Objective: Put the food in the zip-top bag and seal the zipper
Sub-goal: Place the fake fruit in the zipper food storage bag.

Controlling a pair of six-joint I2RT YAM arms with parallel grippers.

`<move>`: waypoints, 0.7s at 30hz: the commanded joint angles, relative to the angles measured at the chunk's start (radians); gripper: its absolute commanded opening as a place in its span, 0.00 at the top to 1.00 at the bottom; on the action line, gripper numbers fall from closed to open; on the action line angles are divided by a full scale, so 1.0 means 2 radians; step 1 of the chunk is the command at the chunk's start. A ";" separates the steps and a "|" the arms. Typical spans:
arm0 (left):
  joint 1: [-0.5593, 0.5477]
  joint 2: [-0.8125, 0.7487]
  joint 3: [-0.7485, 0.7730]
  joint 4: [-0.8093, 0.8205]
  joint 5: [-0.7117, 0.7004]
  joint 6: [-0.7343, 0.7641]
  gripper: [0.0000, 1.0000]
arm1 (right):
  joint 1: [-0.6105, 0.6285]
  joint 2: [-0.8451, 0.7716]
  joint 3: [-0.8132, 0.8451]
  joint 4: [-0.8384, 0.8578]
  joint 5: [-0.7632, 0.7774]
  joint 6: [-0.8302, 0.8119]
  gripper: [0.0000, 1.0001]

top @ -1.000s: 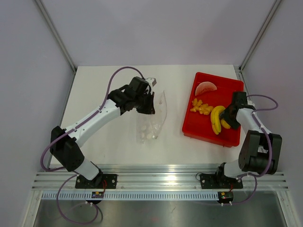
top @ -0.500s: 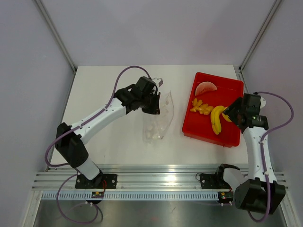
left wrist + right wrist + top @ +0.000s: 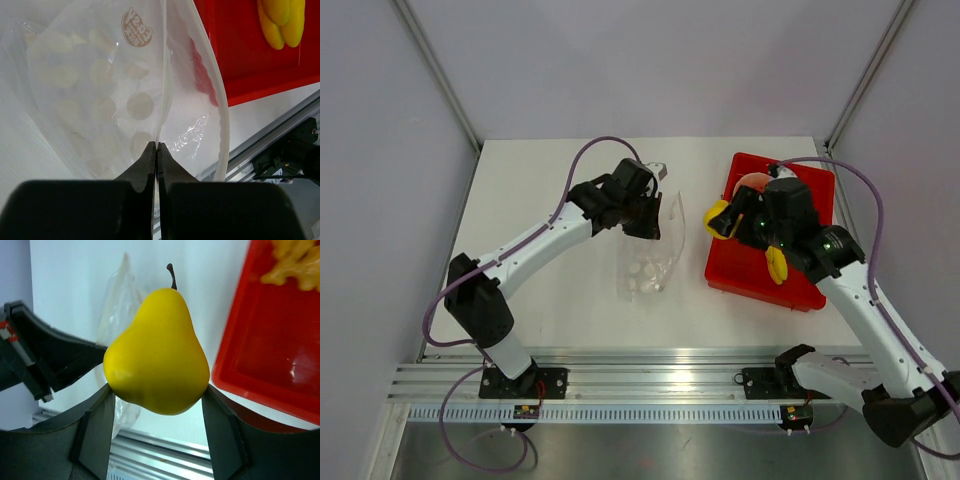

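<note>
The zip-top bag, clear with whitish oval spots, hangs over the table. My left gripper is shut on one lip of its mouth. The other lip with the zipper strip bows away, so the mouth gapes. My right gripper is shut on a yellow pear-shaped piece of food, held in the air between the tray and the bag. A banana, a watermelon slice and orange-yellow knobbly pieces lie in the tray, partly hidden by my right arm.
The red tray sits on the right of the white table. An aluminium rail runs along the near edge. Grey walls close in the left, right and back sides.
My right arm has risen from the tray's right side and swung left with the yellow piece, now close to the bag. My left gripper shifted slightly right, the bag still in it.
</note>
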 commanded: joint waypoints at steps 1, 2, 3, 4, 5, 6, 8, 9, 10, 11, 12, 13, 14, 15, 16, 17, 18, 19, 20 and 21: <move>-0.002 0.005 0.030 0.007 0.004 -0.005 1.00 | 0.078 0.037 0.037 0.022 0.024 0.024 0.59; -0.002 0.005 0.031 0.007 0.006 -0.006 1.00 | 0.092 0.056 0.046 0.025 0.029 0.025 0.59; -0.002 0.005 0.030 0.007 0.008 -0.005 1.00 | 0.102 0.065 0.051 0.030 0.027 0.024 0.59; -0.002 0.005 0.030 0.008 0.008 -0.005 1.00 | 0.125 0.073 0.056 0.033 0.026 0.024 0.59; -0.002 0.005 0.030 0.007 0.008 -0.005 1.00 | 0.135 0.088 0.063 0.036 0.027 0.025 0.59; -0.002 0.004 0.029 0.006 0.008 -0.004 1.00 | 0.144 0.094 0.065 0.039 0.027 0.025 0.59; -0.002 0.003 0.029 0.005 0.008 -0.005 1.00 | 0.156 0.109 0.063 0.048 0.021 0.031 0.59; -0.002 0.002 0.029 0.006 0.008 -0.005 1.00 | 0.157 0.112 0.059 0.054 0.017 0.033 0.59; -0.002 0.000 0.028 0.007 0.009 -0.005 1.00 | 0.158 0.115 0.054 0.062 0.014 0.038 0.59; -0.002 0.000 0.029 0.006 0.010 -0.005 1.00 | 0.158 0.120 0.045 0.066 0.015 0.042 0.59; -0.001 -0.001 0.029 0.006 0.010 -0.004 1.00 | 0.158 0.122 0.040 0.066 0.017 0.047 0.59; -0.001 -0.004 0.031 0.004 0.012 -0.002 1.00 | 0.158 0.123 0.036 0.067 0.021 0.049 0.59; -0.001 -0.006 0.031 0.004 0.016 0.000 1.00 | 0.157 0.124 0.025 0.071 0.021 0.050 0.59; -0.001 -0.008 0.030 0.007 0.025 0.001 1.00 | 0.158 0.126 0.019 0.079 0.020 0.051 0.59; -0.001 -0.011 0.031 0.011 0.033 0.006 1.00 | 0.158 0.128 0.015 0.082 0.020 0.054 0.59; -0.001 -0.011 0.031 0.012 0.040 0.008 1.00 | 0.158 0.134 0.011 0.082 0.022 0.054 0.59; 0.000 -0.014 0.033 0.011 0.054 0.010 1.00 | 0.158 0.138 0.010 0.079 0.024 0.056 0.59; 0.001 -0.014 0.034 0.010 0.060 0.012 1.00 | 0.158 0.141 0.010 0.076 0.024 0.057 0.59; 0.002 -0.017 0.037 0.009 0.066 0.016 1.00 | 0.158 0.144 0.006 0.076 0.026 0.057 0.59; 0.003 -0.019 0.038 0.009 0.076 0.018 1.00 | 0.158 0.145 0.004 0.079 0.026 0.058 0.59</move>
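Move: The pear is already in the right hand; the open bag mouth it is bound for is some 12 cm to this hand's left, hardly ahead, and about 10 cm lower. The bananas lie around 16 cm right, 3 cm ahead and 21 cm below it; the red tray's middle is 15 cm right, 12 cm ahead. The left hand pinches one side of the mouth, whose middle is about 4 cm to its right and 1 cm ahead. Right hand swings the held pear about 11 cm left, then lowers some 5 cm towards the left-held bag mouth. ##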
